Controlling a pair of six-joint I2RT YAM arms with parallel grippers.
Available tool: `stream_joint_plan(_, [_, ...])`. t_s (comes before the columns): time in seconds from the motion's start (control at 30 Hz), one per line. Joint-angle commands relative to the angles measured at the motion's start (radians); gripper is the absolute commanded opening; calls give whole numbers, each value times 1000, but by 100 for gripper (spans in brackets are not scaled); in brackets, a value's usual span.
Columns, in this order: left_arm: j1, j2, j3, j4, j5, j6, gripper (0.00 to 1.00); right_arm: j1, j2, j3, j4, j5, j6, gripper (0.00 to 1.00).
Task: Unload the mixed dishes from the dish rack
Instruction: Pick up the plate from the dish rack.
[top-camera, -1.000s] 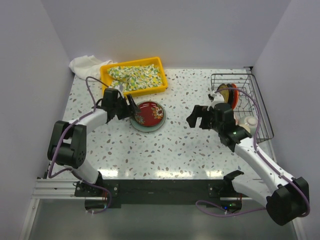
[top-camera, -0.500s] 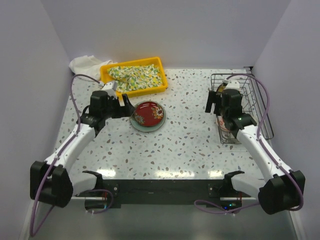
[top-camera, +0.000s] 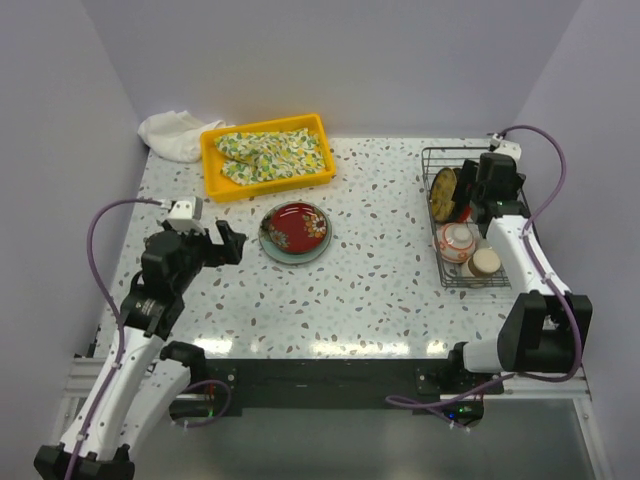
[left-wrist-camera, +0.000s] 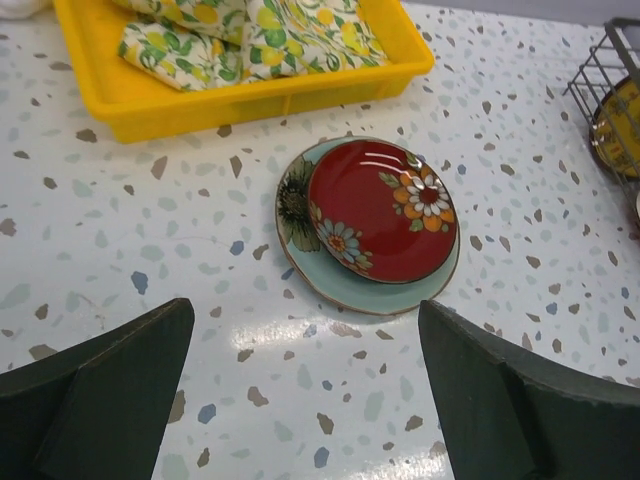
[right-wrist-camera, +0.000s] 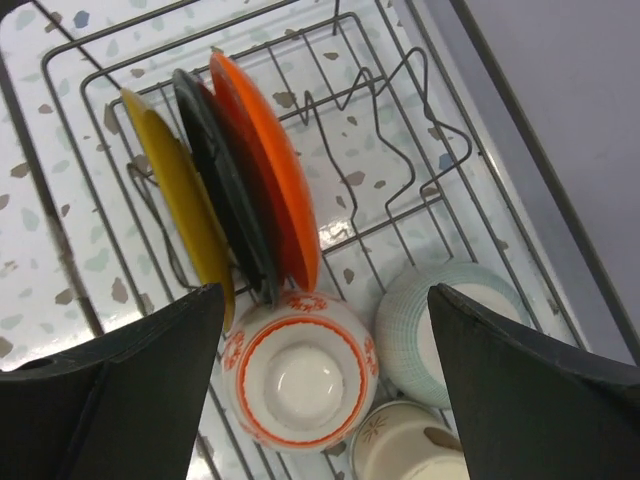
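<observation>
The dish rack (top-camera: 520, 215) stands at the right. It holds upright yellow-brown (right-wrist-camera: 180, 210), black (right-wrist-camera: 225, 190) and orange (right-wrist-camera: 270, 170) plates. It also holds an upturned red-patterned white bowl (right-wrist-camera: 300, 385), a celadon bowl (right-wrist-camera: 425, 330) and a tan cup (right-wrist-camera: 400, 445). My right gripper (right-wrist-camera: 325, 295) hangs open and empty by the upright plates, touching nothing; it also shows in the top view (top-camera: 472, 205). A red bowl (left-wrist-camera: 385, 210) sits on the pale green-blue plate (left-wrist-camera: 340, 285) on the table. My left gripper (left-wrist-camera: 305, 308) is open and empty, just short of that plate.
A yellow tray (top-camera: 215, 185) with a floral cloth (top-camera: 275, 152) stands at the back left, with a white cloth (top-camera: 170, 133) to its left. Walls close in the table on the left, back and right. The rack's edge (left-wrist-camera: 610, 100) shows in the left wrist view.
My left arm has drawn back from the plate and bowl toward the near left. My right arm has swung from mid-table to above the rack. Both stay empty.
</observation>
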Motion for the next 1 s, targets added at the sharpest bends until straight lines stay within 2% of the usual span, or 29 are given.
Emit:
stream_joint_plan(0.0, [-10, -99, -85, -8, -118, 12, 100, -52, 45, 69, 82, -67, -36, 81])
stream_joint_plan(0.13, [-14, -182, -128, 32, -135, 6, 100, -80, 97, 104, 77, -127, -54, 71])
stream_joint_plan(0.23, [-14, -196, -139, 44, -181, 18, 100, -85, 128, 122, 77, -159, -77, 62])
stream_joint_plan(0.37, [-13, -182, -139, 50, -172, 20, 100, -89, 160, 147, 69, -189, -92, 54])
stream_joint_plan(0.97, [-8, -164, -145, 61, -161, 23, 99, -100, 314, 218, 25, -236, -171, 29])
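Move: The orange-red plate stands on edge in the rack, its middle about 8 cm ahead of the right hand, 1 cm to its right and 10 cm below. The dark plate stands some 3 cm to the left of that plate, the yellow plate about 7 cm to its left, both level with it. The red-rimmed bowl lies 3 cm back from the right hand, 1 cm left, 14 cm below. From the left hand the orange-red plate is far off, roughly 62 cm right, 20 cm ahead and 13 cm lower. Reach the right hand forward and down about 8 cm in all, edging slightly right at first and sinking more steeply at the end, to set its fingers astride the orange-red plate's upper near rim. Narrow the wide-open fingers to about a third on the way, tipping them down and turning counter-clockwise, each some 10 degrees. Ease the empty left hand a few centimetres left and down, away from the stacked plates. ##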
